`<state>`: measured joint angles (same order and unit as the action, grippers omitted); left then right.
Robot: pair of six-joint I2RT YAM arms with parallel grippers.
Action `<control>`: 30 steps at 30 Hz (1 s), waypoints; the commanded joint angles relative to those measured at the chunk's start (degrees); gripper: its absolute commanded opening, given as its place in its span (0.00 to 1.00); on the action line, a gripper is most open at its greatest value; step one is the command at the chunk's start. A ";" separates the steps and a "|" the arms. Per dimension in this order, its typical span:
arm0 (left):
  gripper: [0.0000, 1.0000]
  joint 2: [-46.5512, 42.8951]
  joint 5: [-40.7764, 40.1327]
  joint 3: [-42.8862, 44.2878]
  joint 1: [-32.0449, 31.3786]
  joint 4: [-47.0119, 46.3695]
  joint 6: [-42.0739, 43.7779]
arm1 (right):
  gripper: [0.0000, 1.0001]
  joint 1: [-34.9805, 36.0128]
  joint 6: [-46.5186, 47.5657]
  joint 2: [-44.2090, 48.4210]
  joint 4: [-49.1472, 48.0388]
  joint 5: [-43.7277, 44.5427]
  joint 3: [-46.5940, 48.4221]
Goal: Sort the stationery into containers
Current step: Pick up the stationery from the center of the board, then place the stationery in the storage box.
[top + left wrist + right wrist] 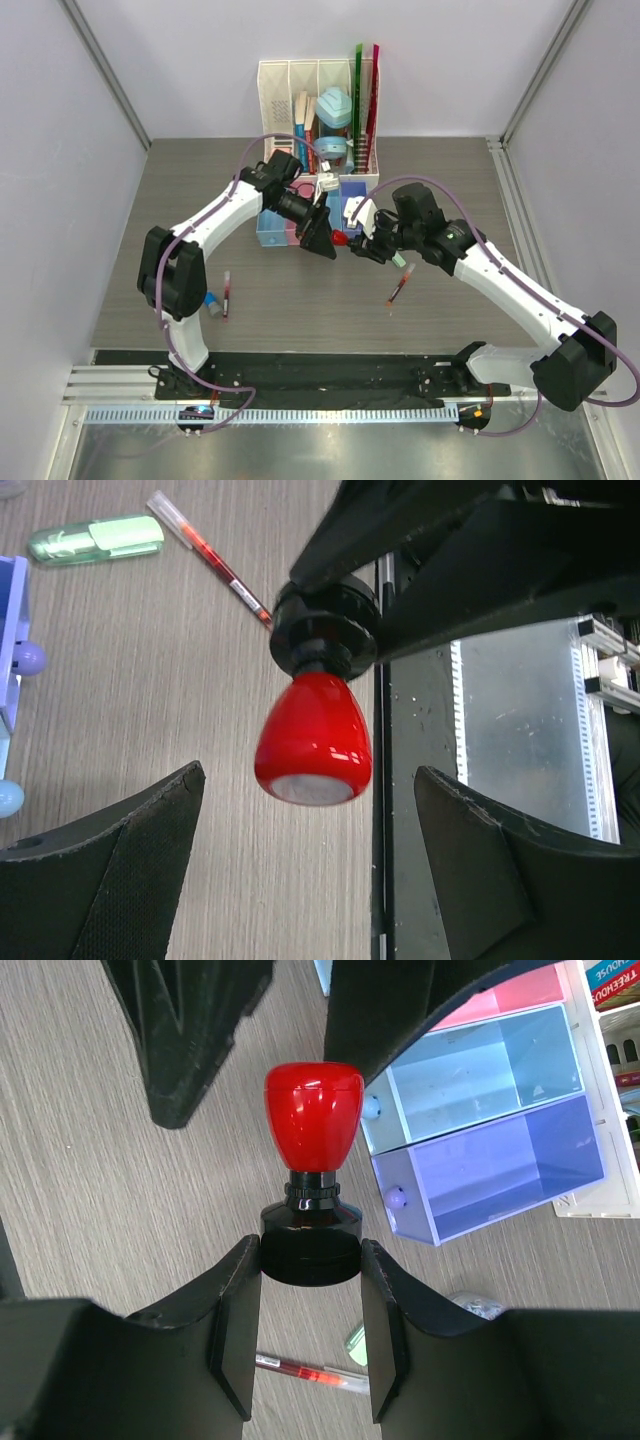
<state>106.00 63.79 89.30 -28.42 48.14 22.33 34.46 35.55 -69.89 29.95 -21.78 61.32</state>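
My right gripper (310, 1254) is shut on the black base of a red-knobbed stamp (312, 1110) and holds it above the table. My left gripper (308, 782) is open, its fingers on either side of the stamp's red knob (313, 735) without touching it. In the top view the stamp (341, 239) sits between the left gripper (322, 240) and the right gripper (364, 243). The containers, pink (520, 995), light blue (470, 1070) and purple (500, 1160), lie just beyond. A dark-red pen (400, 285) lies below the right gripper.
A green piece (95, 538) and the pen (210, 555) lie on the table. Another pen (226, 293) and a blue-capped cylinder (212, 300) lie near the left arm. A clear disc (475, 1305) sits by the purple bin. The white organiser (315, 110) stands behind the bins.
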 commanded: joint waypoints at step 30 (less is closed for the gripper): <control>0.00 0.00 -1.21 4.48 -3.57 -1.38 -3.34 | 0.07 1.31 -0.57 0.63 -3.68 0.51 0.03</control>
<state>106.37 62.52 91.70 -31.79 46.13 18.70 35.53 35.42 -69.91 29.17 -21.69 61.25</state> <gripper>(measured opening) 0.409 0.429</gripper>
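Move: The red-and-black stamp, held in the air by the right hand, points its red handle at the open left hand; its middle is about 4 cm to the left hand's right, 1 cm back and 1 cm higher. From the left hand the purple drawer is some 5 cm right, 7 cm ahead and 16 cm below; the green marker 14 cm right, 2 cm back, 18 cm below. The stamp's middle lies about 2 cm left of the right hand, level fore and aft. Rightward, easing up about 1 cm and finally a touch back, the left hand creeps some 2 cm onto the stamp's red handle, then shuts its fingers to pinch the handle from both sides. The right hand holds nearly still, keeping its grip on the black base. ##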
